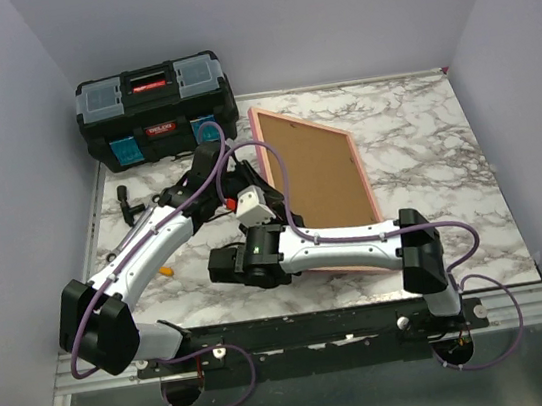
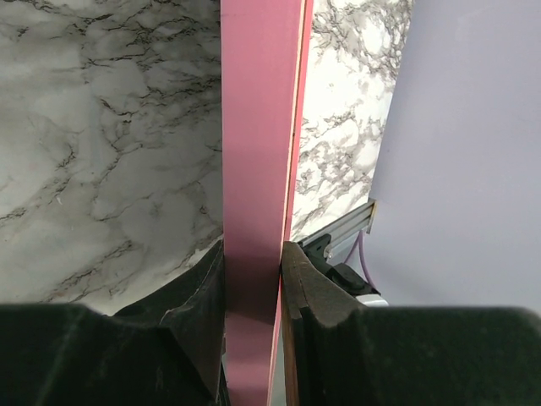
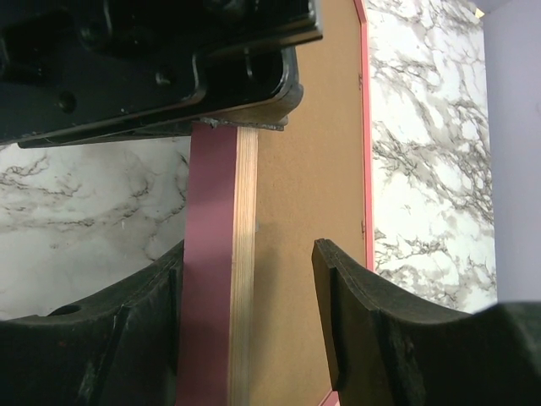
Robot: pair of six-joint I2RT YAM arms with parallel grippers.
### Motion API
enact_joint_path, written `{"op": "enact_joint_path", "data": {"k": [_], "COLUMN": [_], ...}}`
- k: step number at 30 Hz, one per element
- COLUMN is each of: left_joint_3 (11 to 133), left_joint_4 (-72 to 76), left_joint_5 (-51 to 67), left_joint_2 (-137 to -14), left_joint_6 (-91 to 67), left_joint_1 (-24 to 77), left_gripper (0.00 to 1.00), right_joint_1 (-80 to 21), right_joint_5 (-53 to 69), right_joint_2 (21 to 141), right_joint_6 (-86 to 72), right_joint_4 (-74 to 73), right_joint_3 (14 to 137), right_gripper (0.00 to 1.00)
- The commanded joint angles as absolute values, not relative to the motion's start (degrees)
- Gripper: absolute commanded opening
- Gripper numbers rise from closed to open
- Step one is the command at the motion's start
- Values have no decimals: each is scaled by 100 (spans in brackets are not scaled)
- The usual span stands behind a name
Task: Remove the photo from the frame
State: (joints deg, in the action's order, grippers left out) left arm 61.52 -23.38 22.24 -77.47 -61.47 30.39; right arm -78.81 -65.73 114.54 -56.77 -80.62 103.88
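The pink frame (image 1: 362, 175) is held tilted, back side up, over the marble table, its brown backing board (image 1: 312, 172) facing up. The photo is hidden. My left gripper (image 1: 248, 181) is shut on the frame's left rail; in the left wrist view both pads press the pink rail (image 2: 258, 127) at the gripper (image 2: 252, 279). My right gripper (image 1: 272, 225) straddles the same rail nearer to me. In the right wrist view it (image 3: 250, 254) is open: the left finger (image 3: 161, 304) rests by the pink side (image 3: 211, 211), while the right finger (image 3: 355, 313) hangs apart over the backing board (image 3: 304, 152).
A black toolbox (image 1: 155, 108) stands at the back left, close to the frame's far corner. A small black tool (image 1: 128, 205) and an orange bit (image 1: 166, 271) lie left of the arms. Lilac walls close in both sides. The left gripper's body (image 3: 169, 68) sits just ahead of my right fingers.
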Motion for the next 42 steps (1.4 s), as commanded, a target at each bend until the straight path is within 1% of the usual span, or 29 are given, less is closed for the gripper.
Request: {"op": "enact_joint_path", "data": {"k": [1,3,4,5,6,7,8,9,12,17,19,21,24,29,30,34,37,41,42], "left_joint_3": [6438,6377,6349,6314,6274,6246,6225,6223,6312,6536,6752,6905,7228,7747,7822,7922,8075,8327,8404], "left_joint_4": [-1736,-1637,-1627,-1630,-1628,-1633,-1649,-1672,-1833,-1947,-2119,-2170,-2320,-2609,-2695,-2742,-2795,-2901,-2953], "left_joint_5": [2106,2144,2132,2107,2072,2031,1989,1964,1931,1864,1841,1874,1941,2081,2066,2101,2171,2214,2243], "left_joint_2": [-7596,-7636,-7654,-7655,-7645,-7638,-7629,-7629,-7678,-7731,-7820,-7910,-8117,-8527,-8589,-8691,-8766,-8879,-8921], "left_joint_6": [-6401,-6394,-6390,-6390,-6390,-6381,-6381,-6381,-6437,-6469,-6418,-6392,-6264,-5940,-5897,-5927,-5967,-5921,-5892], "left_joint_1": [3006,3014,3015,3015,3014,3015,3015,3008,3010,2976,2907,2868,2831,2738,2724,2657,2634,2627,2621], "left_gripper": [0,0,0,0,0,0,0,0,0,0,0,0,0,0,0,0,0,0,0], "right_joint_1": [-7903,-7908,-7909,-7900,-7904,-7901,-7893,-7900,-7897,-7905,-7919,-7916,-7996,-8035,-8050,-8053,-8150,-8356,-8408], "right_joint_5": [-6720,-6331,-6102,-5791,-5553,-5299,-5090,-4986,-5078,-5654,-5810,-5805,-5824,-5039,-4953,-5306,-5848,-6000,-6016], "right_joint_2": [10966,10605,10344,10114,9833,9643,9461,9380,9589,10411,10431,10265,9777,8559,8375,8171,8224,7978,7900], "right_joint_6": [-5422,-4862,-4595,-4234,-3977,-3750,-3625,-3563,-3849,-5173,-5285,-4754,-3598,-1437,-1283,-957,-868,633,1121], "right_joint_4": [-7340,-6371,-5899,-5301,-4841,-4368,-4103,-3946,-4461,-6641,-6835,-6399,-5069,-2656,-2504,-2230,-2046,-359,266], "right_joint_3": [10315,9963,9704,9466,9183,8966,8789,8738,9151,10348,10389,10057,9110,7548,7429,7146,6850,5785,5489], "right_gripper": [2,16,31,50,70,83,88,91,93,94,94,94,96,100,100,100,100,97,97]}}
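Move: The tilted frame has its left rail raised; its middle lies some 14 cm right, 3 cm back and 6 cm below the left hand, which already grips that rail. From the right hand, whose fingers straddle the same rail, the frame's middle is about 5 cm ahead, 14 cm right and 5 cm lower. The left gripper sits roughly 6 cm ahead of the right hand, 1 cm left and 2 cm higher. The toolbox stands some 22 cm ahead and 25 cm left of the left hand, 8 cm lower. The frame's left rail comes free of the right hand, whose fingers open wide while it bobs up about 6 cm and swings left, sinks back, rises again and starts down, ending slightly back, higher and turned counter-clockwise. The left hand keeps its pinch and, after a near-still start, carries the rail forward about 6 cm and up some 3 cm. ##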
